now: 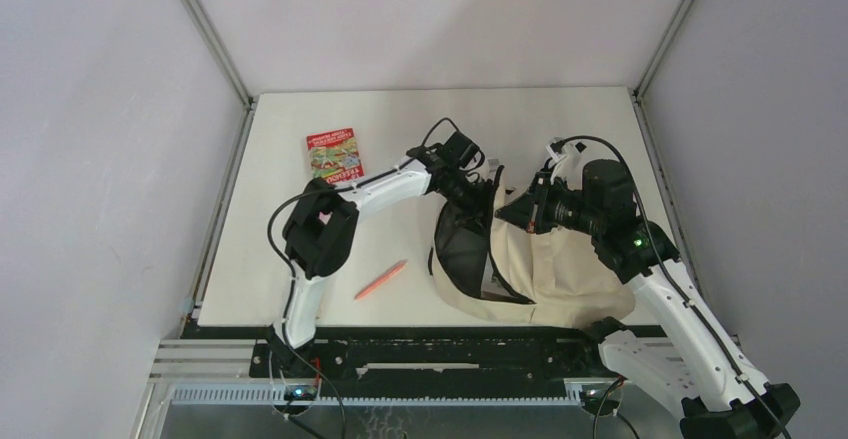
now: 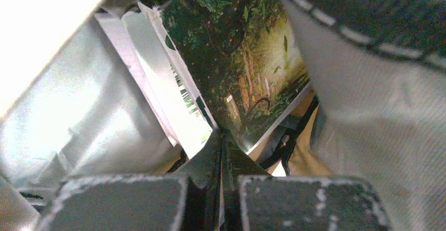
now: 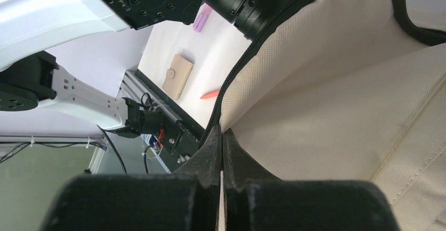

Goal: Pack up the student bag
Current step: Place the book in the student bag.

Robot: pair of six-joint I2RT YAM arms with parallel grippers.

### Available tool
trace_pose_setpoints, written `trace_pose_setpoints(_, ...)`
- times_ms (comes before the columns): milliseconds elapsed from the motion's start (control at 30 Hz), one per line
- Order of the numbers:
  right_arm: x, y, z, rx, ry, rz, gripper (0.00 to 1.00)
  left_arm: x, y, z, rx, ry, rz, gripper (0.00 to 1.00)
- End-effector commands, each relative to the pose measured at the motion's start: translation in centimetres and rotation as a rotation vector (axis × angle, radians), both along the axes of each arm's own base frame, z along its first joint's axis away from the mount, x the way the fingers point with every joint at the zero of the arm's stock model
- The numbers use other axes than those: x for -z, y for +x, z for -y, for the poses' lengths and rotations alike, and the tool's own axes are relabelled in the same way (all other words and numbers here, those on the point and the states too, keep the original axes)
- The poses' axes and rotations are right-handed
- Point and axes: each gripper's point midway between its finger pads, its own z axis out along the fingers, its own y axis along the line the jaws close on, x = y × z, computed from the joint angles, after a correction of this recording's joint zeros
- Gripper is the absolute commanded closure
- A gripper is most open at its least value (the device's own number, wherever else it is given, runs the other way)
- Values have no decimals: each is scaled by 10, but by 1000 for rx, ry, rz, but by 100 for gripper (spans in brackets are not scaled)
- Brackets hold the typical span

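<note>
The cream student bag [image 1: 570, 264] lies on its side at the table's front right, its dark-lined mouth facing left. My right gripper [image 1: 508, 211] [image 3: 222, 132] is shut on the bag's cream edge [image 3: 336, 110] beside the black zipper, holding the mouth up. My left gripper [image 1: 478, 202] [image 2: 222, 134] reaches into the mouth with its jaws shut. Its tips meet the lower corner of a book with a forest cover [image 2: 236, 57] inside the bag. Whether they pinch that corner is unclear. White pages [image 2: 163, 89] lie against that book's left side.
A red book [image 1: 335, 154] lies at the back left of the table and an orange-red pen [image 1: 380, 279] [image 3: 209, 94] near the front. The right wrist view also shows a beige wallet-like case [image 3: 177, 76] and a small pink object [image 3: 202, 18] on the table.
</note>
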Motion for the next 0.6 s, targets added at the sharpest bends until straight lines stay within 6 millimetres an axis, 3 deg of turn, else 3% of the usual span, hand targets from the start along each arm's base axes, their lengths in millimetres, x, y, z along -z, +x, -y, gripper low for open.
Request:
trace_pose_setpoints(0, -24, 2, -7, -25, 49, 89, 100, -26, 4, 23, 26, -88, 41, 99)
trace_pose_setpoints(133, -24, 1, -6, -21, 47, 88, 100, -39, 9, 23, 18, -108, 94, 93)
trace_pose_setpoints(267, -24, 1, -5, -16, 44, 91, 100, -40, 10, 18, 21, -92, 126, 68)
trace_pose_setpoints(367, -23, 1, -5, -13, 40, 92, 100, -45, 7, 9, 27, -71, 148, 56)
trace_pose_setpoints(567, -23, 2, -5, -12, 38, 92, 100, -58, 1, -18, 40, -13, 229, 50)
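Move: The green book lies inside the bag with its near corner at the left hand's shut fingertips; its middle is roughly 7 cm ahead, 6 cm to the right and 3 cm below. A pale book's corner shows about 12 cm back of that hand, 1 cm to the right and 5 cm lower. The orange pen lies some 23 cm left, 12 cm back and 10 cm below. From the right hand the green book's middle is about 6 cm ahead, 6 cm right and 18 cm below. At the green book's near corner, inside the bag's mouth, the left hand edges about 1 cm further right with fingers shut, then comes back left by about as much while its fingers spread to half open. The wrist tips up only some 5 degrees. The right hand stays put, still pinching the bag's raised edge to keep the mouth open. ##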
